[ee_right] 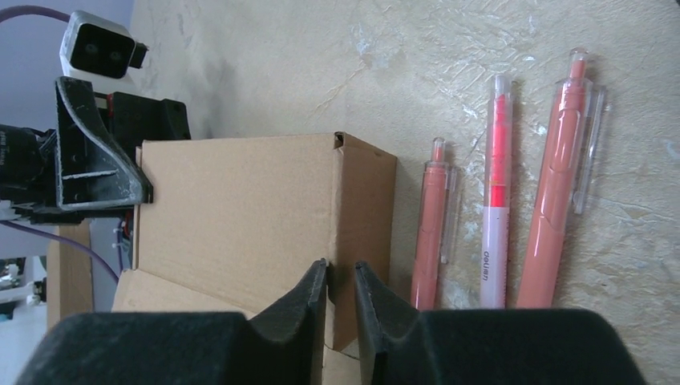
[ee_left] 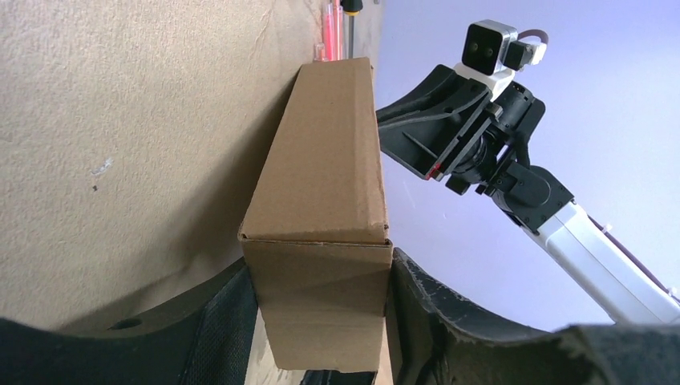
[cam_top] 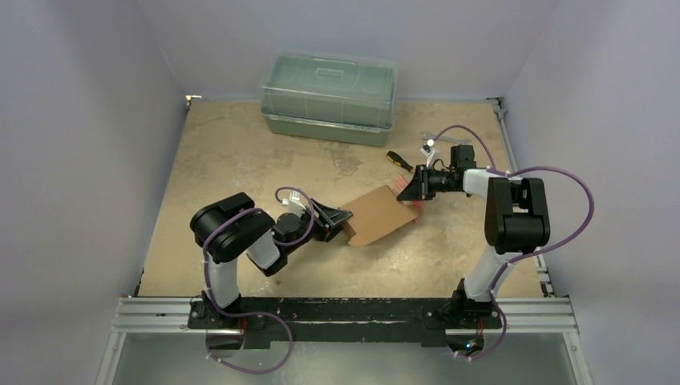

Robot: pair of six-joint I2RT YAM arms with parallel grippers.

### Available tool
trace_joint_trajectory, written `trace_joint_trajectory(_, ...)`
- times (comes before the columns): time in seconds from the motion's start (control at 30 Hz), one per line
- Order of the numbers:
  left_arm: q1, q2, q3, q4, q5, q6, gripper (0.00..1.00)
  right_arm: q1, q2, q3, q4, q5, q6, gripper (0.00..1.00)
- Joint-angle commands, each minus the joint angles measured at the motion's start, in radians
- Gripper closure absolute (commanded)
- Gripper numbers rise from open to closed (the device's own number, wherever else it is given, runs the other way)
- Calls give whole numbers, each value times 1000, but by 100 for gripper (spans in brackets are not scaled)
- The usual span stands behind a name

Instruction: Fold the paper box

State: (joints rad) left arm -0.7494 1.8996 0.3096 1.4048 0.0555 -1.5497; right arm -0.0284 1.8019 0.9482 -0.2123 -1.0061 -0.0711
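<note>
The paper box [cam_top: 378, 215] is a small brown carton lying on the table between both arms. In the left wrist view the box [ee_left: 329, 160] runs away from the camera, and its near end sits between the two black fingers. My left gripper [ee_left: 321, 321] is shut on that end, with both pads pressed against its sides; from above it [cam_top: 343, 220] is at the box's left end. My right gripper [ee_right: 341, 269] is at the box's far corner [ee_right: 365, 200]. Its fingers stand a narrow gap apart over the end face, pinching nothing. From above that gripper [cam_top: 413, 195] is at the box's right end.
Three pink pens [ee_right: 497, 208] lie side by side on the table just right of the box. A yellow-and-black screwdriver [cam_top: 399, 161] lies behind them. A large green-grey lidded plastic bin [cam_top: 329, 98] stands at the back wall.
</note>
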Motion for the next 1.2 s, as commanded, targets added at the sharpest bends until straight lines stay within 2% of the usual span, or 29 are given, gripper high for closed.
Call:
trace_joint_trajectory(0.0,-6,-5,1,67,-29,-20,71,-1,-16,8,-50,42,-53,74)
trace_joint_trajectory(0.2,-5,-25,-33,89,-43,-26,76,-4,-142,35,-103,17,-142,49)
trace_joint_trajectory(0.43,-3,-72,-68,91,-50,-44,83,-4,-381,24,-145,11,-308,35)
trace_joint_trajectory(0.5,-3,-87,-75,90,-51,-63,84,-2,-447,21,-238,-80,-499,30)
trace_joint_trajectory(0.53,-4,-96,-79,89,-51,-73,85,1,-477,21,-319,-130,-653,23)
trace_joint_trajectory(0.6,-4,-115,-82,82,-49,-99,87,8,-556,9,-567,-217,-1103,3)
trace_joint_trajectory(0.63,-4,-126,-81,74,-49,-114,88,10,-586,-5,-663,-238,-1346,1)
trace_joint_trajectory(0.67,-2,-139,-82,61,-51,-130,89,14,-619,-27,-690,-252,-1478,1)
trace_joint_trajectory(0.7,-3,-156,-81,29,-51,-152,91,20,-647,-45,-667,-254,-1516,1)
trace_joint_trajectory(0.93,-4,-337,-28,-297,-74,-223,94,227,-770,-163,-350,-41,-1399,1)
trace_joint_trajectory(1.1,-4,-456,51,-595,-107,-269,94,275,-760,-162,-335,28,-1464,1)
trace_joint_trajectory(1.17,-4,-468,77,-662,-103,-300,94,303,-759,-172,-298,71,-1457,1)
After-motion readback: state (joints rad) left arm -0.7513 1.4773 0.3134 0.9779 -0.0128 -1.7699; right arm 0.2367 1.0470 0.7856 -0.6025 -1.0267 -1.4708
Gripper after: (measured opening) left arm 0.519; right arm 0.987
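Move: My left hand already holds the paper box by its near-left end; the box's middle lies about 7 cm to this hand's right and 3 cm ahead, at its own height. My right hand, fingers nearly shut, is at the box's right edge, with the middle some 6 cm to its left, 4 cm back and 2 cm lower. From this hand the pens lie about 3 cm ahead, 2 cm right; the screwdriver 8 cm ahead, 3 cm right; both 4 cm below. I take my right hand off the box's right edge, opening it fully as it climbs some 13 cm and then swings back about 11 cm and a little left, rolling roughly 95 degrees about its own pointing direction so the open jaws face the box. Keeping its grip, my left hand eases slightly left and back, then lifts the box about 6.5 cm. ##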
